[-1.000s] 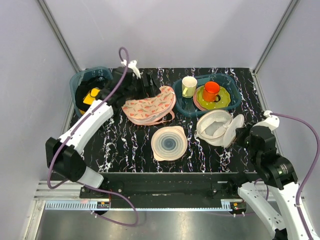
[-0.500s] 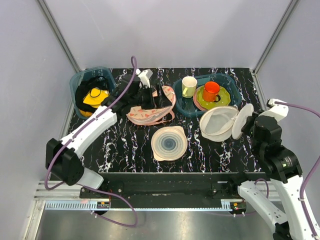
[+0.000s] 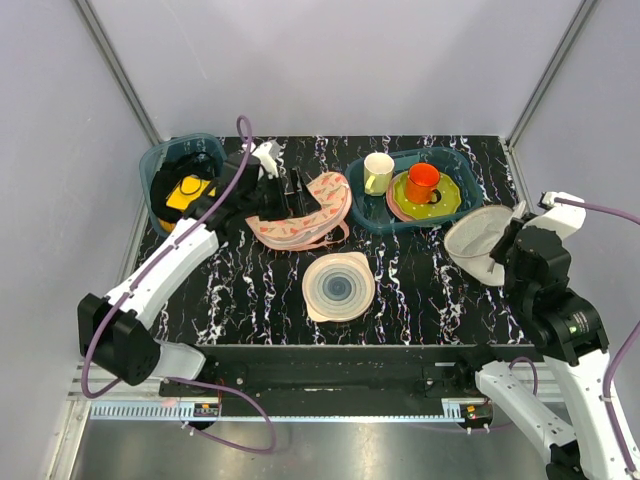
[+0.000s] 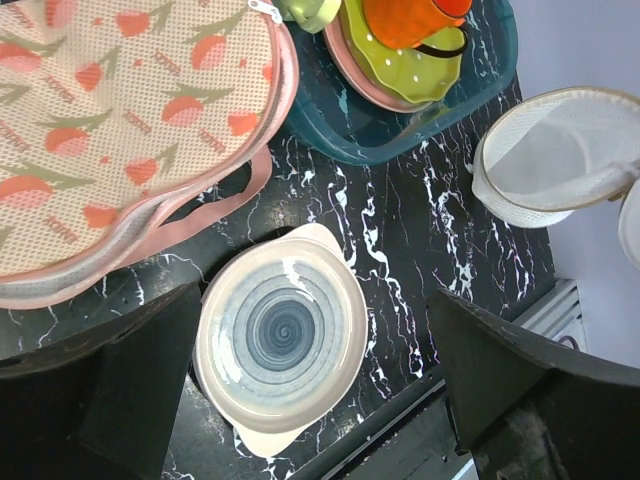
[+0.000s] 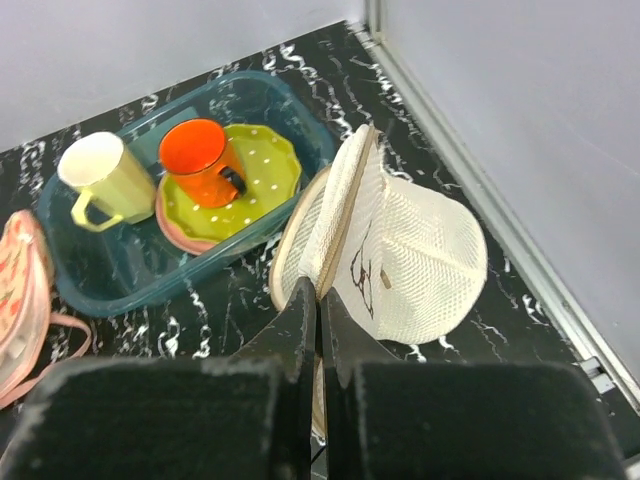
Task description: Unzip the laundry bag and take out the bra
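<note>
The laundry bag (image 3: 478, 240), a white domed mesh pouch with a black line drawing (image 5: 362, 268), hangs tilted on edge near the table's right side. My right gripper (image 3: 508, 243) is shut on its rim seam (image 5: 335, 235), fingers (image 5: 300, 315) pressed together. The bag also shows in the left wrist view (image 4: 560, 155). The bra (image 3: 186, 191), yellow with a black strap, lies in the blue bin (image 3: 155, 165) at the back left. My left gripper (image 3: 296, 188) hovers open over the pink bag, nothing between its fingers (image 4: 120, 390).
A pink carrot-patterned zippered bag lies mid-table. A pale ringed dish (image 3: 338, 287) sits nearer the front. A teal tray (image 3: 462, 205) at the back right holds a cream mug (image 3: 378, 172), an orange mug (image 3: 422, 183) and a green plate. The right wall is close to the laundry bag.
My right gripper has lifted the laundry bag and carried it right, tipping it onto its edge. My left arm has shifted slightly over the pink bag.
</note>
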Robot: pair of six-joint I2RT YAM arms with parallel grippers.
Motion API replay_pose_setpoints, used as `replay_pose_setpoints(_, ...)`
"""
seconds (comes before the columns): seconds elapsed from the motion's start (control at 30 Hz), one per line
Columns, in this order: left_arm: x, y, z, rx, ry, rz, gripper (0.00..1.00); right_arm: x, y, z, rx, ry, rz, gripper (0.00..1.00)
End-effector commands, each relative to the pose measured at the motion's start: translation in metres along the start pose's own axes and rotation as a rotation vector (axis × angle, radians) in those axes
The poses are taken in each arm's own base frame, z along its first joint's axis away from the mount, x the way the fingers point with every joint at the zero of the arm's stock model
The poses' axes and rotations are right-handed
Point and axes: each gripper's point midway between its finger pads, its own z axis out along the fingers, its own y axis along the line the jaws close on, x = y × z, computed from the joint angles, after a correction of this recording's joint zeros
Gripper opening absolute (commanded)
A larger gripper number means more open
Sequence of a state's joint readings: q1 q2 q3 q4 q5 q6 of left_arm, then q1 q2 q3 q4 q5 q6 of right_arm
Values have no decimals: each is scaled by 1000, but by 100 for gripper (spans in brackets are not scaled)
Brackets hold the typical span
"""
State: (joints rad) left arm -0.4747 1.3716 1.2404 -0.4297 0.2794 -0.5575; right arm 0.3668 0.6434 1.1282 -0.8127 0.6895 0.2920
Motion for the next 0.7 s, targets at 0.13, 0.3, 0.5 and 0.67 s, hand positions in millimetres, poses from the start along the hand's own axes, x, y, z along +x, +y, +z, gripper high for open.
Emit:
replay_pose_setpoints(0.13, -14, -5, -22, 12, -76, 22, 99, -27, 64, -34, -426, -57, 72, 0)
replay_pose_setpoints(0.3, -22, 4, -33, -14, -100, 26, 99, -35, 82, -54, -569, -47, 42, 0)
replay_pose_setpoints(0.5, -24, 13, -33, -23, -100, 17, 99, -12, 43, -23, -294, 22, -34, 0)
replay_pose_setpoints(0.67, -20, 12, -24, 1, -61, 2, 99, 34, 36, 15, -116, 167, -94, 58)
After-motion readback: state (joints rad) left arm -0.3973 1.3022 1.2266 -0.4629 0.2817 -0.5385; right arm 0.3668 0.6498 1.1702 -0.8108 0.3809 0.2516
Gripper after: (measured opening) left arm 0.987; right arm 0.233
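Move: The right hand still pinches the laundry bag's lid, the open bag hanging about 4 cm left, 3 cm ahead and 12 cm below. The bare table it is taken towards lies some 12 cm left, 7 cm ahead and 30 cm down. At that depth, the plate is roughly 32 cm left and 1 cm back, the teal basket 15 cm left and 20 cm ahead. From the left hand, that bare spot is about 29 cm right, 4 cm back and 22 cm down. Leftwards and a little up swings the right hand, some 6.5 cm, swivelling about 25 degrees counter-clockwise and carrying the laundry bag towards the bare table beside the plate; it then dips about 2.5 cm and eases slightly back right, its fingers starting to open off the lid. The empty left hand drifts about 3 cm left, slightly up, staying open. ##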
